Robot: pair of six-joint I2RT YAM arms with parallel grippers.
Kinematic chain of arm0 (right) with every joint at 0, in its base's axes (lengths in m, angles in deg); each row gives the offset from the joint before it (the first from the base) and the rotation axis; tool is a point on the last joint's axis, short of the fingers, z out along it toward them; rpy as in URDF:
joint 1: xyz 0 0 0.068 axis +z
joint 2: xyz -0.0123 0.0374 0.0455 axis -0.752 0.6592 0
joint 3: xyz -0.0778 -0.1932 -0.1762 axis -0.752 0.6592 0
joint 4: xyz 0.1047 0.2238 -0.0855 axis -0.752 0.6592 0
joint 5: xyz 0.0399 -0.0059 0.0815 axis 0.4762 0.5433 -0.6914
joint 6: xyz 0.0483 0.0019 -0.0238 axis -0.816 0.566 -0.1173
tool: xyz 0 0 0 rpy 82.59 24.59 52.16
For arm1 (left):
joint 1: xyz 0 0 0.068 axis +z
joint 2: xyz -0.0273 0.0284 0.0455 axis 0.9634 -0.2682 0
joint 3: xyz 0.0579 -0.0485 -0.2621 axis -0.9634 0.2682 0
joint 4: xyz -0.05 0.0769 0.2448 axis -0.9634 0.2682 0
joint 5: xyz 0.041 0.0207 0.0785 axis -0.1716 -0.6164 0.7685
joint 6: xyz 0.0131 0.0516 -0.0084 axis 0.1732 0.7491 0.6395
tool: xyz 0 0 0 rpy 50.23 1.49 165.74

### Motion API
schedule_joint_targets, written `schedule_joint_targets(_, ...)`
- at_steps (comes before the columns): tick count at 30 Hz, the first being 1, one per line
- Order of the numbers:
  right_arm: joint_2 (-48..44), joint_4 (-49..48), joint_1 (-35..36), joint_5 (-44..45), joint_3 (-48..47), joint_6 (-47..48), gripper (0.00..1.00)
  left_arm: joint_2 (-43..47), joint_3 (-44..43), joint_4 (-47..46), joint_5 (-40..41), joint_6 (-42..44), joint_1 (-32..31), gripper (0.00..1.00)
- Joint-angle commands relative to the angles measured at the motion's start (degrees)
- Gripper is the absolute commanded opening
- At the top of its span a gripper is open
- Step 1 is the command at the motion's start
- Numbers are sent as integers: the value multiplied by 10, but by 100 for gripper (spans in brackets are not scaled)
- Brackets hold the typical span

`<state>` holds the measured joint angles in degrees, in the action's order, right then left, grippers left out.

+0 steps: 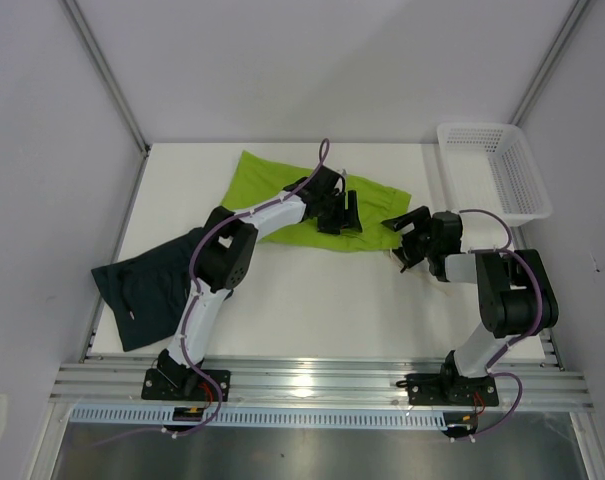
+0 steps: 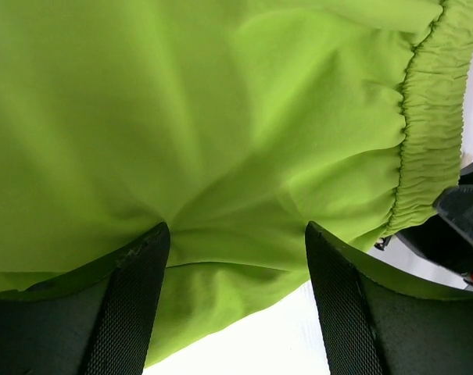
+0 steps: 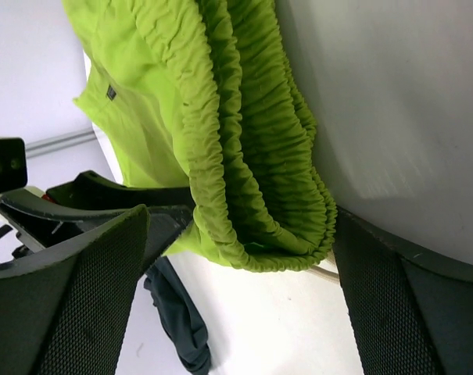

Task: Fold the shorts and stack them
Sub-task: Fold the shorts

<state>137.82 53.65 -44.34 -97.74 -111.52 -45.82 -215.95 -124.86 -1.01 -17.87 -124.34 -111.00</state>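
The lime green shorts (image 1: pixel 282 190) lie spread on the white table at the back centre, with the gathered waistband (image 3: pixel 252 156) at their right end. My left gripper (image 1: pixel 340 212) sits low on that right part. It is open, its fingertips (image 2: pixel 138 273) resting on the green cloth (image 2: pixel 220 117), with a fold lying between them. My right gripper (image 1: pixel 404 240) stands open just right of the waistband, with the band's end between its fingers (image 3: pixel 87 297) and untouched. The dark navy shorts (image 1: pixel 152 285) lie crumpled at the table's left edge and also appear as dark cloth (image 3: pixel 177 320) in the right wrist view.
A white mesh basket (image 1: pixel 497 165) stands at the back right corner. Grey walls close the table in on the left, back and right. The right gripper's black body (image 2: pixel 455 226) sits close beside the waistband in the left wrist view.
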Motion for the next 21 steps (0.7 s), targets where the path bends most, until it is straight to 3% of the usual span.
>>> schedule_joint_targets(1, 2, 5, 1, 55, 9, 3, 95, 22, 10, 20, -9, 19, 2, 74)
schedule_joint_targets(6, 15, -23, 1, 48, 12, 14, 85, 13, 1, 26, -18, 31, 3, 73)
schedule_joint_targets(12, 30, -74, 5, 31, 17, 24, 49, 15, 12, 14, -28, 41, 3, 73)
schedule_joint_targets(20, -3, -118, 12, -1, 52, 20, 31, 28, 31, -6, -53, 49, 3, 73)
schedule_joint_targets(21, -14, -117, 18, -4, 63, 19, 24, 31, 41, -12, -53, 49, 3, 73)
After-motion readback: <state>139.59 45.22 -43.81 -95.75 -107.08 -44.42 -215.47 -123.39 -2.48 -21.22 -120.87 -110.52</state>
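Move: The near end of the green shorts' waistband already lies between the right hand's spread fingers, about 1 cm left of the hand point, level fore and aft, and some 2 cm lower. The waistband's far corner is about 12 cm ahead and 3 cm right. The white basket's middle is roughly 18 cm ahead and 21 cm right. From the left hand, the near end lies about 9 cm right and 6 cm back, nearly level in height. Down about 1.5 cm goes the right hand onto the near end of the green waistband, its fingers closing from wide open to under a third and pinching the gathered layers; it then eases back about 1 cm. The left hand stays low at the cloth beside it, fingers still open, turning only some 5 degrees clockwise. ##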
